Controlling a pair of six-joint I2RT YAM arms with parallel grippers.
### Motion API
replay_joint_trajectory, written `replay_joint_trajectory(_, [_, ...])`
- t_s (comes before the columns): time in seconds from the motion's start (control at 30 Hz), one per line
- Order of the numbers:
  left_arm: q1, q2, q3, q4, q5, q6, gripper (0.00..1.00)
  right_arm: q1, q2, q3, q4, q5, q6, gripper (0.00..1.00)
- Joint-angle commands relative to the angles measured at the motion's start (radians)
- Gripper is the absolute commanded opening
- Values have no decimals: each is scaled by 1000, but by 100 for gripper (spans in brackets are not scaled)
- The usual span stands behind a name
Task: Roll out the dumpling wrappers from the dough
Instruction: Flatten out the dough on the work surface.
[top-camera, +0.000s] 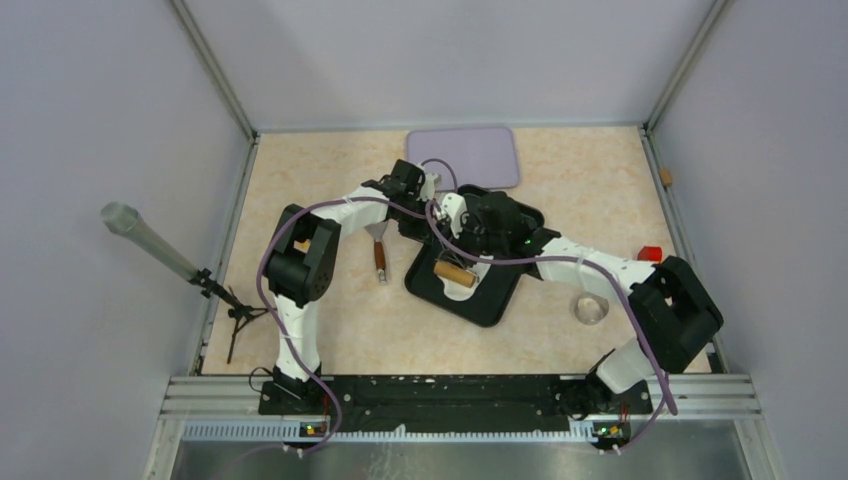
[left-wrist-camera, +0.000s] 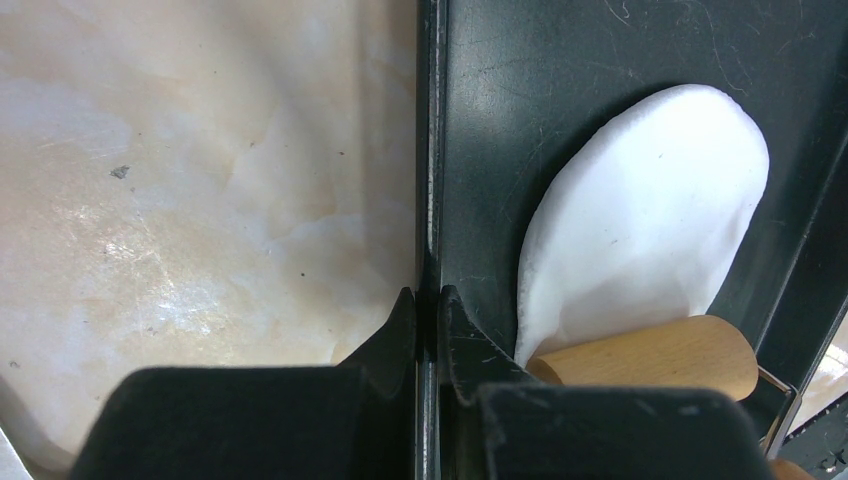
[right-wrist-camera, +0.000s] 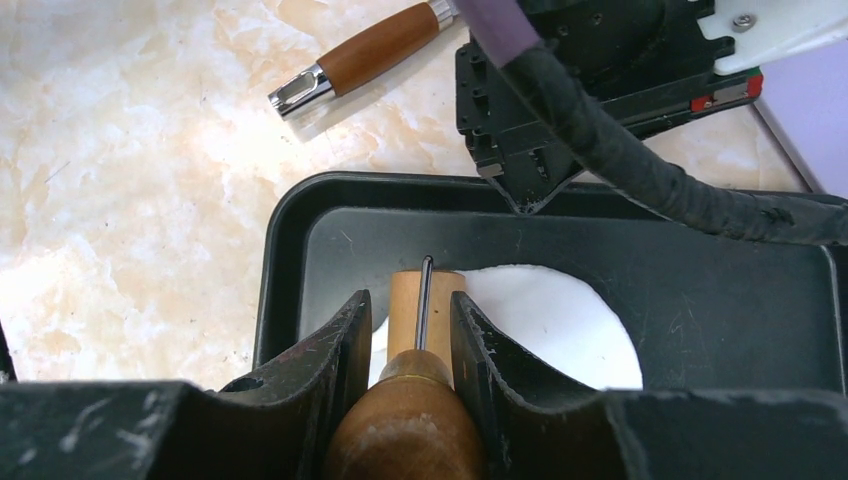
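Observation:
A flattened oval sheet of white dough (left-wrist-camera: 645, 220) lies in the black tray (top-camera: 495, 305). A small wooden roller (right-wrist-camera: 405, 300) rests on the dough's (right-wrist-camera: 550, 320) left edge. My right gripper (right-wrist-camera: 410, 310) is shut on the roller's brown handle (right-wrist-camera: 405, 420). My left gripper (left-wrist-camera: 428, 295) is shut on the tray's rim (left-wrist-camera: 430, 150), one finger outside the tray and one inside. In the top view the left gripper (top-camera: 425, 212) sits at the tray's far left side and the right gripper (top-camera: 468, 250) is over the tray. The dumpling wrapper is this sheet of dough.
A purple board (top-camera: 463, 157) lies behind the tray. A scraper with a wooden handle (top-camera: 380, 255) lies left of the tray on the marbled table. A clear glass dish (top-camera: 589, 308) and a red object (top-camera: 650, 254) stand to the right.

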Motion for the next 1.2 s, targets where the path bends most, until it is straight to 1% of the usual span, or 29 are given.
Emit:
replay_joint_trajectory(0.0, [26, 44, 6, -21, -181, 14, 0, 47, 79, -87, -273, -57, -31, 0])
replay_joint_trajectory(0.27, [26, 39, 9, -25, -182, 16, 0, 79, 63, -95, -293, -98, -85, 0])
replay_joint_trajectory(0.57, [29, 36, 11, -25, -181, 17, 0, 94, -12, -135, -266, -192, -153, 0])
replay_joint_trajectory(0.63, [31, 36, 14, -25, -177, 20, 0, 95, -45, -122, -238, -181, -135, 0])
replay_joint_trajectory(0.73, [32, 34, 16, -22, -159, 26, 0, 83, -115, -29, -234, -136, -116, 0])
replay_joint_trajectory(0.87, [32, 23, 16, -21, -153, 36, 0, 24, -176, 89, -224, -160, -70, 0])
replay_joint_trajectory(0.93, [33, 18, 16, -21, -148, 41, 0, -1, -179, 135, -234, -127, -61, 0])
replay_joint_trajectory(1.03, [33, 13, 14, -19, -136, 46, 0, -42, -194, 146, -218, -73, -78, 0])
replay_joint_trajectory(1.17, [33, 14, 14, -19, -119, 52, 0, -68, -205, 104, -164, -41, -112, 0])
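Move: The dough lies in the tray, its middle about 3 cm ahead of the right hand, 1 cm left and 10 cm below. The held roller already rests across its near end, its barrel 1 cm ahead, 3 cm left and 9 cm below. The tray's middle is some 5 cm ahead and 1 cm right; the spatula handle, about 4 cm ahead and 20 cm left. From the left hand, pinching the tray's far-left rim, the dough is some 6 cm back and 8 cm right. The dough is rolled towards its near end: the right hand, keeping its grip on the roller handle, draws it back about 5 cm at near-constant height, turning some 13 degrees counter-clockwise. Then it lifts the roller off, rising about 6 cm while swinging forward some 4 cm and right, most of the turn undone. The left hand keeps pinching the tray rim. ##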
